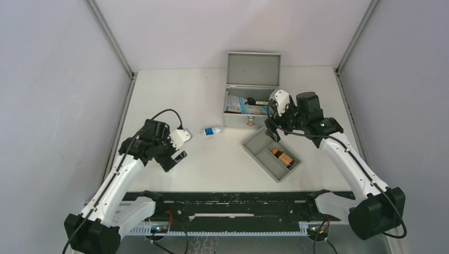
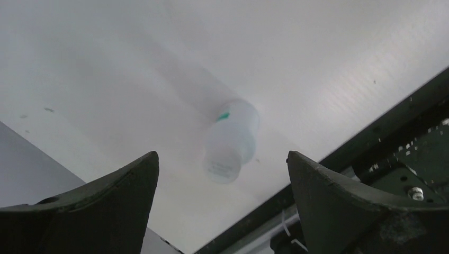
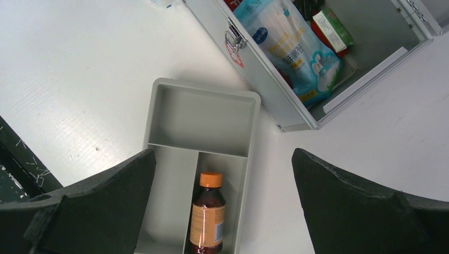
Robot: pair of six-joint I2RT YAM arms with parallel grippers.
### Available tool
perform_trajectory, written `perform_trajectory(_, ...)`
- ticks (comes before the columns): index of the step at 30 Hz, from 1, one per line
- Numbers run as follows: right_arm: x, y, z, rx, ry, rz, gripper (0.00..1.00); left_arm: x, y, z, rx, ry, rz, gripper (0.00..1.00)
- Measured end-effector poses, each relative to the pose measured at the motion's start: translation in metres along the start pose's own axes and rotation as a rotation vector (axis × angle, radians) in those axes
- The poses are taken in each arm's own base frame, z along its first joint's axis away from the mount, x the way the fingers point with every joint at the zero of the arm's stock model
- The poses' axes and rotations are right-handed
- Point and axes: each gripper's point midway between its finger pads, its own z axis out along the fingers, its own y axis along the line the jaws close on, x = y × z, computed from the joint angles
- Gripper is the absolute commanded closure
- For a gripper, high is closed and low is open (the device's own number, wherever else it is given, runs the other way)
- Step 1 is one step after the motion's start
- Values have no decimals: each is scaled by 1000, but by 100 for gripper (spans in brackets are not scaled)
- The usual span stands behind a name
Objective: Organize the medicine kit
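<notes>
The medicine kit (image 1: pixel 253 69) stands open at the back of the table with its lid upright. In the right wrist view the medicine kit (image 3: pixel 263 78) holds a blue-white bag (image 3: pixel 292 48) and a green box (image 3: pixel 332 29). A grey tray (image 1: pixel 259 144) in front of it holds a brown bottle (image 1: pixel 282 157) with an orange cap. My right gripper (image 1: pixel 273 126) hovers open above the tray (image 3: pixel 201 114) and the brown bottle (image 3: pixel 209 217). A small white bottle (image 1: pixel 213 130) lies left of the kit. My left gripper (image 1: pixel 180 149) is open, and another small white bottle (image 2: pixel 231 140) shows blurred ahead of its fingers.
Grey walls and metal posts close in the table on three sides. A black rail (image 1: pixel 233 203) runs along the near edge between the arm bases. In the left wrist view the black rail (image 2: pixel 402 132) crosses the lower right.
</notes>
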Motion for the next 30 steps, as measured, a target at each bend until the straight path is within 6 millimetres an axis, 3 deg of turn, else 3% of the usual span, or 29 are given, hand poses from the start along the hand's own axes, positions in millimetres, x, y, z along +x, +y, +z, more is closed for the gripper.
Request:
perform_trajectory(4,5,0,2,4,11,3,0,27,-9,4,63,116,-25,15)
perform_trajectory(8,6,-1,2,7,13,4,0,39,-12,7,98,177,-36,24)
perform_trajectory(18,8,-1,4,7,13,4,0,49,-9,20,132,248,-58,48)
perform_trajectory(30,10,5,7,-14,20,-2,2,46,-10,25,155,246,-56,80)
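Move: The white bottle stands upright almost beneath the left hand, its middle about 2 cm back, 2 cm to the left and some 8 cm below. The bottle with the blue label lies roughly 20 cm ahead of this hand and 23 cm to its right, about 10 cm lower; the table's near edge is some 14 cm straight back and 12 cm down. From the right hand, the white bottle is about 57 cm left, 11 cm back and 15 cm lower. The left hand ends up pinching the white bottle's cap between its fingertips: wide open at first, it eases down about 5 cm, slipping back and to the left a couple of centimetres early on, while the fingers tip some 15 degrees nearer to straight down. The fingers begin closing on the way down, and the hand then holds nearly still as the grip settles. ##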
